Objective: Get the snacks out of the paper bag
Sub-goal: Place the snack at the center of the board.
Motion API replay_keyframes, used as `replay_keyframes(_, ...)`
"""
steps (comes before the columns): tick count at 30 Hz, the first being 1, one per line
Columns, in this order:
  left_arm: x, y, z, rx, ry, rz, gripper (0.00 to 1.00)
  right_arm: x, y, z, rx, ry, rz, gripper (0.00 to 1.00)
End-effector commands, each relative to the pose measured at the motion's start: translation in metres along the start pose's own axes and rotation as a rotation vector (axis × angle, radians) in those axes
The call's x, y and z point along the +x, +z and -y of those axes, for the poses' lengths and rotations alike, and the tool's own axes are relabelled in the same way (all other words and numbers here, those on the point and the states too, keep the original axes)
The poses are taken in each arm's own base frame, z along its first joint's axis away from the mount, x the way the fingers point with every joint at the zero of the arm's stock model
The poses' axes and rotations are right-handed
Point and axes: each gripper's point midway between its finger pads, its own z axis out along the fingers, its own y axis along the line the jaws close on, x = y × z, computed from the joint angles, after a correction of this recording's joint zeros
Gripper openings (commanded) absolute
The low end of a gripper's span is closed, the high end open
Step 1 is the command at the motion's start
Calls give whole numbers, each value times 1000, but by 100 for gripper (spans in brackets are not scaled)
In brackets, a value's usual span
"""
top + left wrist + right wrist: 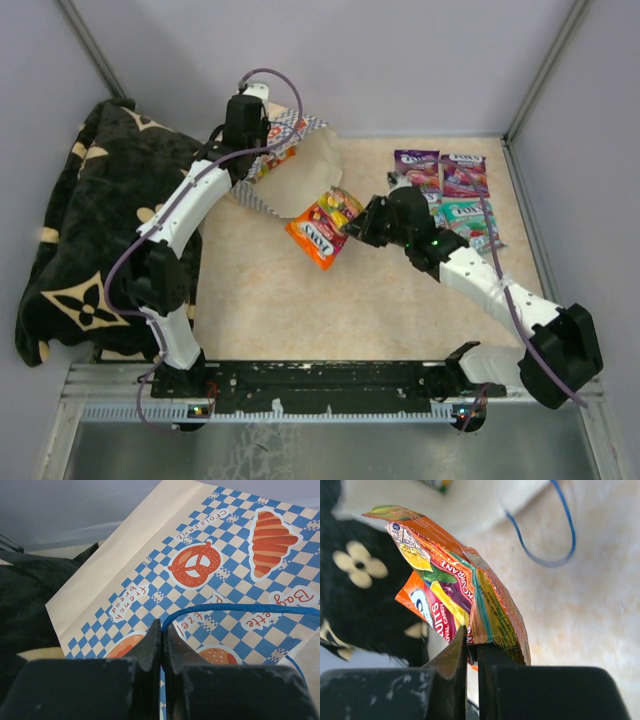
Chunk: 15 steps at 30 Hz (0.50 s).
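Observation:
The paper bag [300, 170] lies on its side at the back of the table, its mouth facing the right arm. My left gripper [162, 627] is shut on the bag's blue string handle [240, 607], just above the checkered side of the paper bag [200, 565]. My right gripper [352, 228] is shut on the right edge of an orange snack packet [323, 230], which hangs in front of the bag's mouth. In the right wrist view the gripper [472, 645] pinches the crumpled orange packet [465, 590]. Four more snacks [452, 185], purple, pink and teal, lie flat at the right.
A black floral blanket [90, 240] is heaped along the left side, touching the bag. Grey walls enclose the beige table [270, 300] at the back and sides. The bag's other blue handle [555, 555] loops loose on the table.

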Motion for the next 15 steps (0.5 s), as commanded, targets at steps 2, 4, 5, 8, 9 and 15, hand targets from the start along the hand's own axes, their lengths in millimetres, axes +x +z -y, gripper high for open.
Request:
replay_keyframes(2,-18,5,-2,19,-21,55,0,86,-23,41,205,-106,-223,0)
replay_keyframes(4,-18,7,-2,25,-22,59,0,114,-24,58,233,-70,-265,0)
replay_keyframes(5,-17,7,-3,28,-24,58,0,124,-25,64,233,-51,-273,0)
replay_keyframes(8,-17,6,0,43,-26,58,0,136,-26,64,214,-38,-281,0)
replay_keyframes(9,-17,5,0,47,-29,58,0,136,-26,63,214,-48,-277,0)
replay_keyframes(15,-13,0,1,63,-37,52,0,129,-31,67,260,-131,-282,46)
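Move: The right hand already holds the orange snack bag by one end, high over the board. The bare spot it is taken to lies about 17 cm back, 3 cm to its left and 18 cm down. The nearer green snack bag lies some 11 cm ahead and 22 cm to the right; the paper bag is about 26 cm ahead and 20 cm to the left. From the left hand, that spot lies roughly 40 cm back and 19 cm to the right. Down and back in one quick sweep, the right hand carries the orange snack bag away from the paper bag towards the bare near-middle of the board, dropping about 15 cm and drawing back about 13, with the fingers tipping farther down. It stops low over the board and only then starts to open, loosening its pinch on the bag's upper end. ##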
